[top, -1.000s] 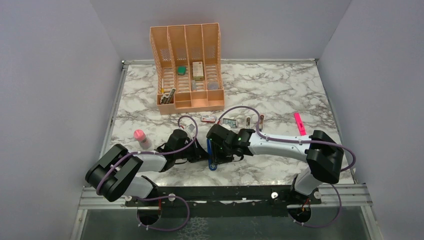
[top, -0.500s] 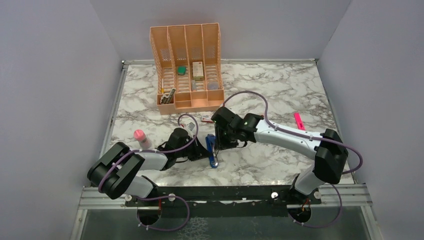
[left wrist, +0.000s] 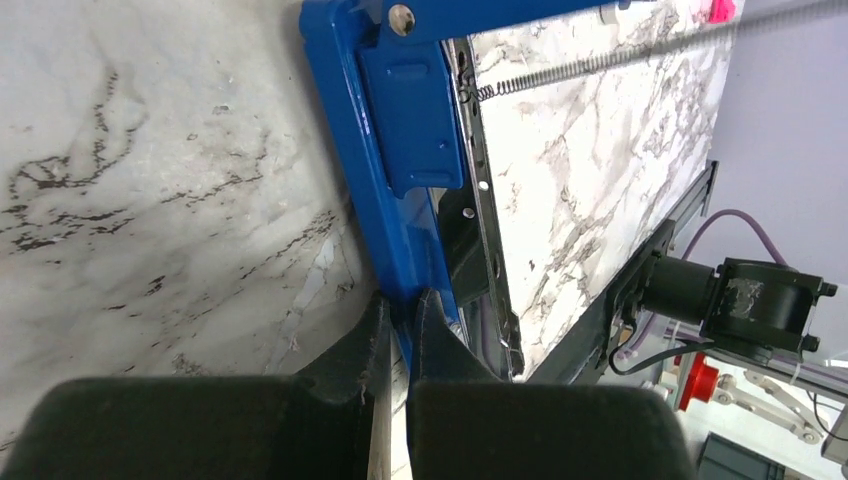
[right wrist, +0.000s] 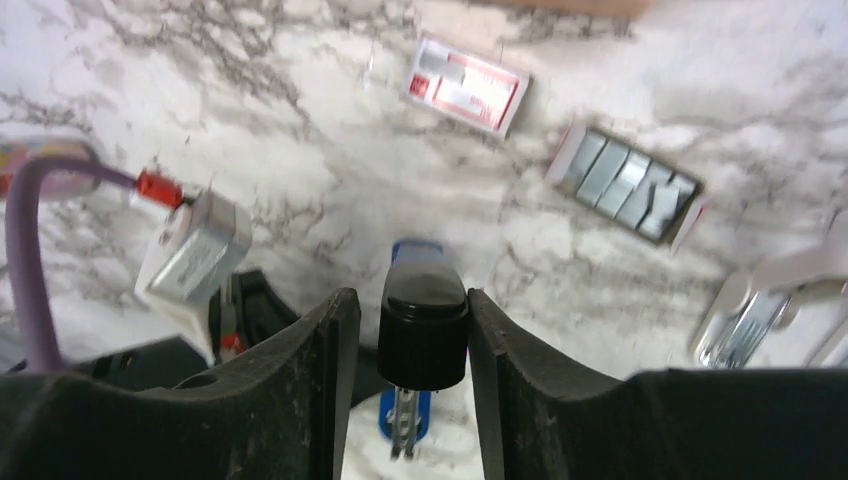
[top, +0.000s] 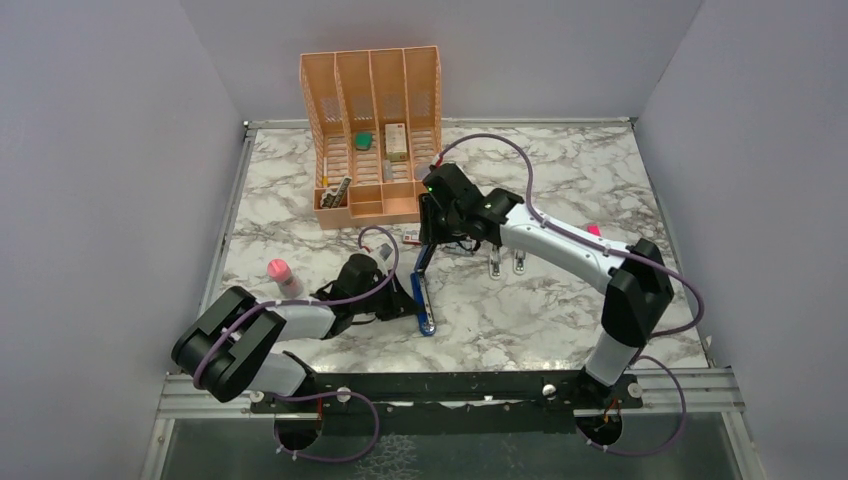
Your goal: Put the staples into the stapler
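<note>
The blue stapler (top: 427, 313) lies hinged open near the table's middle. Its upper arm slants up toward the back. My left gripper (left wrist: 400, 300) is shut on the blue base (left wrist: 400, 120), next to the silver channel (left wrist: 485, 200) and a stretched spring (left wrist: 600, 65). My right gripper (right wrist: 412, 300) stands around the raised black end (right wrist: 423, 325); one finger touches it and a gap shows on the other side, so it is open. The staples sit in a grey tray (right wrist: 625, 183) beyond it, with the red-and-white sleeve (right wrist: 467, 84) beside it.
An orange desk organizer (top: 375, 130) stands at the back. A pink-capped bottle (top: 280, 272) is behind my left arm. Two small metal pieces (top: 506, 262) lie right of the stapler. A pink marker (top: 593, 231) peeks out behind the right arm.
My right gripper has swung toward the back, lifting the stapler's black-ended arm open, and its jaws have widened. The left gripper has stayed shut on the base.
</note>
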{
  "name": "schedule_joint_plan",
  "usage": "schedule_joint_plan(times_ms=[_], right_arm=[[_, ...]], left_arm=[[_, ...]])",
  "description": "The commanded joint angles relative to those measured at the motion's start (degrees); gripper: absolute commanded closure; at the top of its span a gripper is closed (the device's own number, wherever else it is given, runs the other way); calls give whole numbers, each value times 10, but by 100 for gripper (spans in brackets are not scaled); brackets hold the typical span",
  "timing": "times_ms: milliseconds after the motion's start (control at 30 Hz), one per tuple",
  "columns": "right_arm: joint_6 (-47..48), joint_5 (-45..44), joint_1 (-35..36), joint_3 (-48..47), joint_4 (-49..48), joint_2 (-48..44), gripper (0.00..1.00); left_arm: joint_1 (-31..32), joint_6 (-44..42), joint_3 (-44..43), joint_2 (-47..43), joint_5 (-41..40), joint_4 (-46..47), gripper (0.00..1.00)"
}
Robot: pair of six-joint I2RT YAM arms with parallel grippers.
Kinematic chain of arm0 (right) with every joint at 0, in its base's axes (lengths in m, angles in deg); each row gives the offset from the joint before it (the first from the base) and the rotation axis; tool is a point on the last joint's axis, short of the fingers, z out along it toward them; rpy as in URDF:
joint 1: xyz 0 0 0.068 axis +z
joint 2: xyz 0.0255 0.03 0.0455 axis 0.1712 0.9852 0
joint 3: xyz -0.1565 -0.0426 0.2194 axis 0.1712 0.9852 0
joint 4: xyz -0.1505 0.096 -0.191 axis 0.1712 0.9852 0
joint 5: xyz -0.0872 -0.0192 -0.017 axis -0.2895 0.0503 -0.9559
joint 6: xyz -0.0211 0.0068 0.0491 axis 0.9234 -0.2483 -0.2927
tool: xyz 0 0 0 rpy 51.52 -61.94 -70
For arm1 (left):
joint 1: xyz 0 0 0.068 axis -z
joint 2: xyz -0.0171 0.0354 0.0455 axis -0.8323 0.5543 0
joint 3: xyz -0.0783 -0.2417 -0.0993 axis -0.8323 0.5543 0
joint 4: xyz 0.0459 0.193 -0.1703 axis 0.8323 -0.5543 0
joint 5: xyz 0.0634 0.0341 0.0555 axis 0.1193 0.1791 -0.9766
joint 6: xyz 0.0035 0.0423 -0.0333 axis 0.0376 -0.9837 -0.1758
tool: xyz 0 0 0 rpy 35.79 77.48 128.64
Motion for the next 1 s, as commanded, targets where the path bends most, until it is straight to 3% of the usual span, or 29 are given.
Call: schedule_joint_plan(times_ms=[0,333,633,967], right_arm=[[54,-29,-9,-41,-81,50,49],[47,-10,-18,-49,-102,103,48],[-6,12,-23,-3,-106,97,27],[-43,70,-22,77,-132,78,24]], left_arm=[[8,-63,17,-3,-8,-78,100],[8,-58,17,-1,-17,-77,100],[7,-39,15,8,-19,-76,100],[6,-17,15,20,-19,-75,100]])
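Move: The stapler's raised head sits right between my right finger pads. Its hinge is about 3 cm back, 4 cm left and 13 cm below; the staple box lies some 6 cm ahead and 4 cm left, the open staple tray 5 cm ahead and 6 cm right, both about 15 cm down. My left fingers pinch the stapler base; from them the head is roughly 10 cm ahead, 2 cm right and 13 cm up. I carry my right hand on forward about 5 cm, drifting left and sinking a little, following the head's arc over the hinge while the fingers part. Then I spread them wide and come down and back, ending some 8 cm lower, straddling the raised arm. My left hand stays put and keeps its pinch on the base. ##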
